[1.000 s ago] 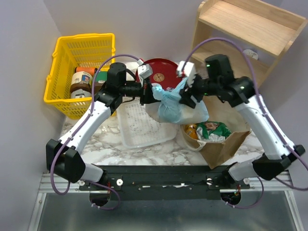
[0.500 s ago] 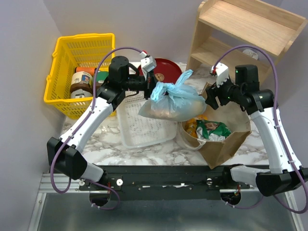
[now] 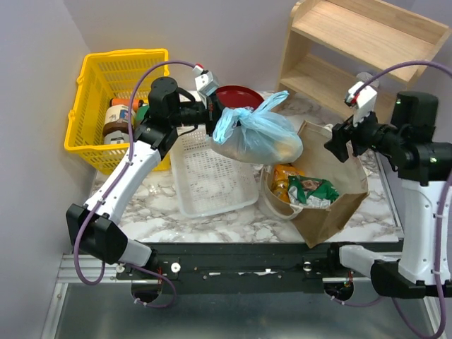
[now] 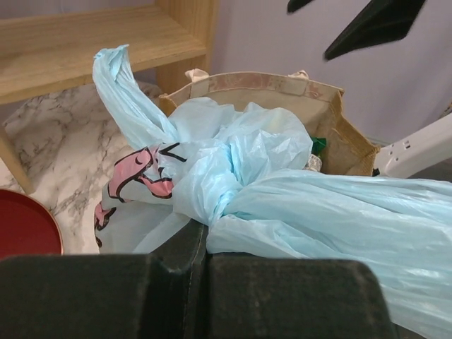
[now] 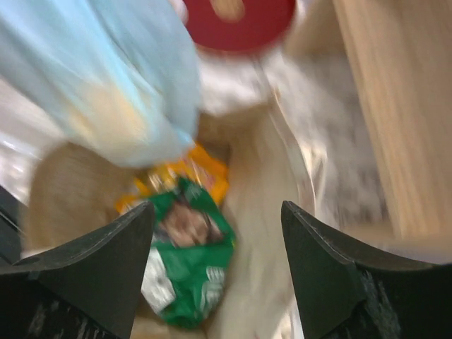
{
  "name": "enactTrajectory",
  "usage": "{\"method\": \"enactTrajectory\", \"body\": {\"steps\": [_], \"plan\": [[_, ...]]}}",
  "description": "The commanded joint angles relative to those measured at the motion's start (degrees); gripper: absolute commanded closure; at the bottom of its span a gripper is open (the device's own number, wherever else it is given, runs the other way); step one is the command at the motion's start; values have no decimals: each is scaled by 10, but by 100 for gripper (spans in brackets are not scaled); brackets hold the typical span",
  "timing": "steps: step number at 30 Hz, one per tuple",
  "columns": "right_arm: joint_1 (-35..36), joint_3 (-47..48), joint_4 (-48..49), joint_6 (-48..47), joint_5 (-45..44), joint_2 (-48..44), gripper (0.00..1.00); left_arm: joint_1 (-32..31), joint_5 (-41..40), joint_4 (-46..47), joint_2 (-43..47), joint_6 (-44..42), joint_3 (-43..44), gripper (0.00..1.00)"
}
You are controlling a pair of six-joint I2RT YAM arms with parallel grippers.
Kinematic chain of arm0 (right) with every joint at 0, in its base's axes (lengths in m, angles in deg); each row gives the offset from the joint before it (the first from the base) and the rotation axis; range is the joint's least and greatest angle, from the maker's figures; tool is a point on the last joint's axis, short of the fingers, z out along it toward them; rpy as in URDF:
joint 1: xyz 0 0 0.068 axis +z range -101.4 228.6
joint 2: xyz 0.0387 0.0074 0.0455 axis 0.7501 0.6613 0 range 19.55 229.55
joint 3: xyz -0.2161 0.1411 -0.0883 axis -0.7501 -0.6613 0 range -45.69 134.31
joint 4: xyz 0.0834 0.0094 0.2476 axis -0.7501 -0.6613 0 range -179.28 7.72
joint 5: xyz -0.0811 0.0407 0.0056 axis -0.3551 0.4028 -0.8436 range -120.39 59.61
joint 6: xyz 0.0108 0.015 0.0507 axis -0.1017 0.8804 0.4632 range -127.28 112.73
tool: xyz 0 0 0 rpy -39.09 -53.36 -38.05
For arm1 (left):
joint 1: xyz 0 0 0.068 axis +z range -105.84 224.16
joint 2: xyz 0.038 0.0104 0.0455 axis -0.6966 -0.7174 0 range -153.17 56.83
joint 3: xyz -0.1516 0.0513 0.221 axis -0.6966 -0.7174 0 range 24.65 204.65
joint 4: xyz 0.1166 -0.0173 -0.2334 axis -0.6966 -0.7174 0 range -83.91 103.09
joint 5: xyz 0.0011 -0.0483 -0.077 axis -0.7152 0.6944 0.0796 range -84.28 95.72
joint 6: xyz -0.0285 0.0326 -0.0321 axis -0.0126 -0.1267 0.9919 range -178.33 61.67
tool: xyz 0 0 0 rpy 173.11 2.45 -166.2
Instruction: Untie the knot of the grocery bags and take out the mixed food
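The light-blue plastic bag (image 3: 258,138) hangs in the air, still knotted, over the gap between the white tray and the brown paper bag (image 3: 339,205). My left gripper (image 3: 215,116) is shut on its twisted neck (image 4: 212,191) just by the knot; the closed jaws (image 4: 205,247) fill the bottom of the left wrist view. My right gripper (image 3: 342,141) is open and holds nothing, away from the blue bag, above the paper bag's far right rim. Inside the paper bag lie a green crisp bag (image 5: 187,261) and a yellow-orange snack packet (image 5: 205,169). What the blue bag (image 5: 106,78) holds shows only as pale shapes.
A yellow basket (image 3: 92,78) with jars stands at the back left. A white slotted tray (image 3: 212,180) lies under the left arm, a red plate (image 3: 240,95) behind it. A wooden shelf (image 3: 367,42) rises at the back right, close to the right arm.
My right gripper has let go of the blue bag, opened wider and pulled away to the right. The left gripper keeps its grip; the bag still hangs from it in about the same place.
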Motion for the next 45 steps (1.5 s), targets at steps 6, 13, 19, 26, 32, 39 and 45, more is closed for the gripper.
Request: {"method": "enactTrajectory", "body": {"steps": [6, 13, 19, 26, 32, 39, 45], "plan": [[-41, -245, 49, -40, -338, 25, 20, 4, -29, -5, 19, -37, 83, 100], [-48, -260, 81, -37, -405, 22, 21, 6, -33, -5, 24, -26, 94, 100], [-48, -204, 72, -53, -289, -31, 23, 9, -35, -4, 23, -23, 98, 100], [-53, -304, 90, -63, -351, -13, 21, 18, -40, 8, 18, -15, 100, 100], [-86, -359, 83, -53, -369, 6, 62, 18, -56, -25, 16, -48, 103, 100], [-303, -333, 49, -192, -366, -36, 100, 8, -81, -9, 15, -60, 62, 100], [-583, -276, 54, -352, -299, -2, 100, 1, -82, 86, -16, 8, 17, 100]]}}
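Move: The right hand, empty and open, goes for the paper bag's right-hand rim, about 14 cm to its right, level fore and aft, and 21 cm below. From that hand the green food bag lies roughly 3 cm ahead, 3 cm left and 27 cm down; the blue plastic bag, some 20 cm left, 2 cm ahead and 8 cm lower. The left hand grips that blue bag by its knot; the paper rim is about 40 cm to its right, 4 cm back and 20 cm down. The right fingers shut on the paper bag's right rim after the hand swings right and sinks, bobs up briefly and dips again, roughly 20 cm down in all. Keeping the pinch, it pulls the rim some 15 cm right and 10 cm back, turning clockwise. The left hand keeps hold of the blue bag's knot, lifts about 6 cm, then sinks by half and eases slightly forward. ##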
